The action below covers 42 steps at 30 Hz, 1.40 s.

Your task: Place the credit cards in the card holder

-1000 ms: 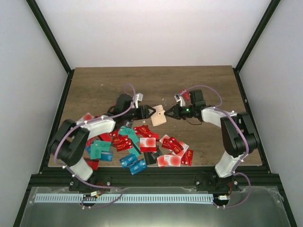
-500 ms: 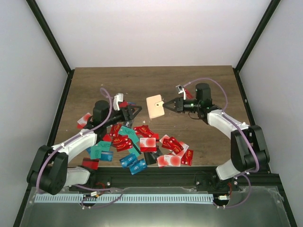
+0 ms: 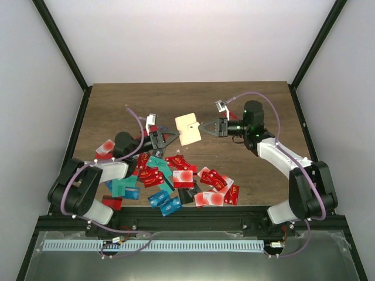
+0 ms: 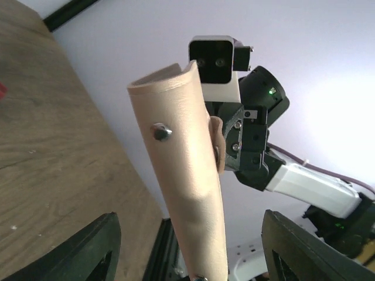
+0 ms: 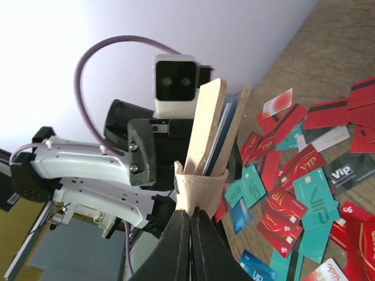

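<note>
The tan card holder (image 3: 188,127) hangs in the air over the table's middle, and my right gripper (image 3: 203,126) is shut on its snap tab. In the right wrist view the holder (image 5: 205,134) stands upright above my right gripper (image 5: 190,218), with thin card edges (image 5: 225,132) showing between its flaps. My left gripper (image 3: 174,134) is open just left of the holder and points at it. In the left wrist view the holder (image 4: 184,175) rises between the spread fingers (image 4: 88,252) without touching either. Many credit cards (image 3: 170,178), red, teal and blue, lie loose on the near half of the table.
The loose cards (image 5: 293,193) spread from near the left arm's base to the table's front middle (image 3: 225,193). A red and white card (image 3: 105,146) lies apart at the left. Black frame rails (image 3: 73,152) border the wooden table, with white walls beyond.
My right gripper has carried the card holder up and away from the cards. My left gripper drew back to the left, and now points at it again.
</note>
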{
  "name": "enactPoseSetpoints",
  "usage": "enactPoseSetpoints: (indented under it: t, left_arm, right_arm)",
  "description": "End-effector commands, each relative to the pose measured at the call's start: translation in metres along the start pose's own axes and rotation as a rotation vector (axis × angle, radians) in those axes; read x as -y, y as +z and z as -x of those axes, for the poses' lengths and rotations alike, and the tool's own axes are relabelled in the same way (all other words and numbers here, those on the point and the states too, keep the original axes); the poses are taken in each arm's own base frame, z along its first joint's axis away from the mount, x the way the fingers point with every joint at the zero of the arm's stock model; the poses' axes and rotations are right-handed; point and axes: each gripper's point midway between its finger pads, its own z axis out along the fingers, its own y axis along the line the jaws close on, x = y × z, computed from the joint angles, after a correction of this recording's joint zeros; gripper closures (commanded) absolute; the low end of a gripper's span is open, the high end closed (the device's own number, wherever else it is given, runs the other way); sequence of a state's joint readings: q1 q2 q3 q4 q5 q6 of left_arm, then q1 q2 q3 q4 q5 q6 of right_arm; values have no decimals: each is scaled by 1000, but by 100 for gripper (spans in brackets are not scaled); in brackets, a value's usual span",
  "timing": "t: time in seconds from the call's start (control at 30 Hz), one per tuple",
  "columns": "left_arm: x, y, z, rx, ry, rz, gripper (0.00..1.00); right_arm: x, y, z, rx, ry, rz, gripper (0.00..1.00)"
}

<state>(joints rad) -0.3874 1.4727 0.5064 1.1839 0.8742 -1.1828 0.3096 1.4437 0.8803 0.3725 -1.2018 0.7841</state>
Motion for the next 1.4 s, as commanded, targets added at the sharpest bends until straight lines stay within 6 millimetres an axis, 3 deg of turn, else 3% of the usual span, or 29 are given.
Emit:
enactPoseSetpoints:
  t: [0.0,0.23,0.43,0.57,0.6,0.63,0.67,0.73,0.8,0.9,1.0,1.2,1.37]
  left_arm:
    - [34,-1,-5,-17,6,-185,35]
    - [36,4,-7,-18,-17,-207,45]
    - [25,13,-5,-25,6,-90,70]
    - [14,15,2,-5,29,18,95]
    - [11,15,3,0,37,42,96]
    - [11,14,4,2,48,59,96]
    - [10,14,5,4,60,72,96]
    - [9,12,6,0,79,116,96]
    - [1,9,9,-11,114,214,96]
    - [-21,-7,25,11,220,475,96]
    - [-27,-23,39,29,301,633,96]
    - [-17,-39,57,47,454,745,96]
    - [-13,-42,60,47,450,739,96]
  right_arm:
    - [-32,3,-1,-21,-89,74,99]
    - [-32,4,-2,-23,-94,72,99]
    - [-30,5,-3,-27,-98,71,99]
    - [-26,5,-4,-27,-100,59,99]
    - [-23,6,-5,-26,-94,52,99]
    - [-19,6,-4,-23,-89,40,97]
    - [-13,7,-4,-24,-76,17,83]
    - [4,8,5,-9,-100,-85,40]
    - [17,4,13,8,-121,-199,23]
    - [16,-4,22,44,-170,-294,18]
    - [4,-10,28,79,-213,-315,18]
    - [-14,-6,31,120,-273,-366,16]
    - [-30,2,38,176,-333,-403,13]
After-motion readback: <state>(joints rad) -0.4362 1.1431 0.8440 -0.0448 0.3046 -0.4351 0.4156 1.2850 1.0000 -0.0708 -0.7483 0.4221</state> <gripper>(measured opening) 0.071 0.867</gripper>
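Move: The card holder stands upright in my right fingers, its middle about 4 cm to that hand's left and level in height. From my open left hand, its middle lies some 4 cm right and 1 cm ahead, its near edge reaching between the fingers. About 20 cm below my left hand are loose cards: a red fan straight beneath, the dark VIP card 3 cm ahead and 9 cm left, and a red pile 10 cm ahead and 11 cm left. I close my left fingers on the holder's near edge, easing back a little, while my right hand keeps its pinch after a slight lift. Once the left grip is shut, I open my right fingers wide and let go, turning that wrist slightly clockwise. My left hand then carries the holder about 5 cm forward and 6 cm left, away from the right, rolling its left side up and swinging counter-clockwise. ##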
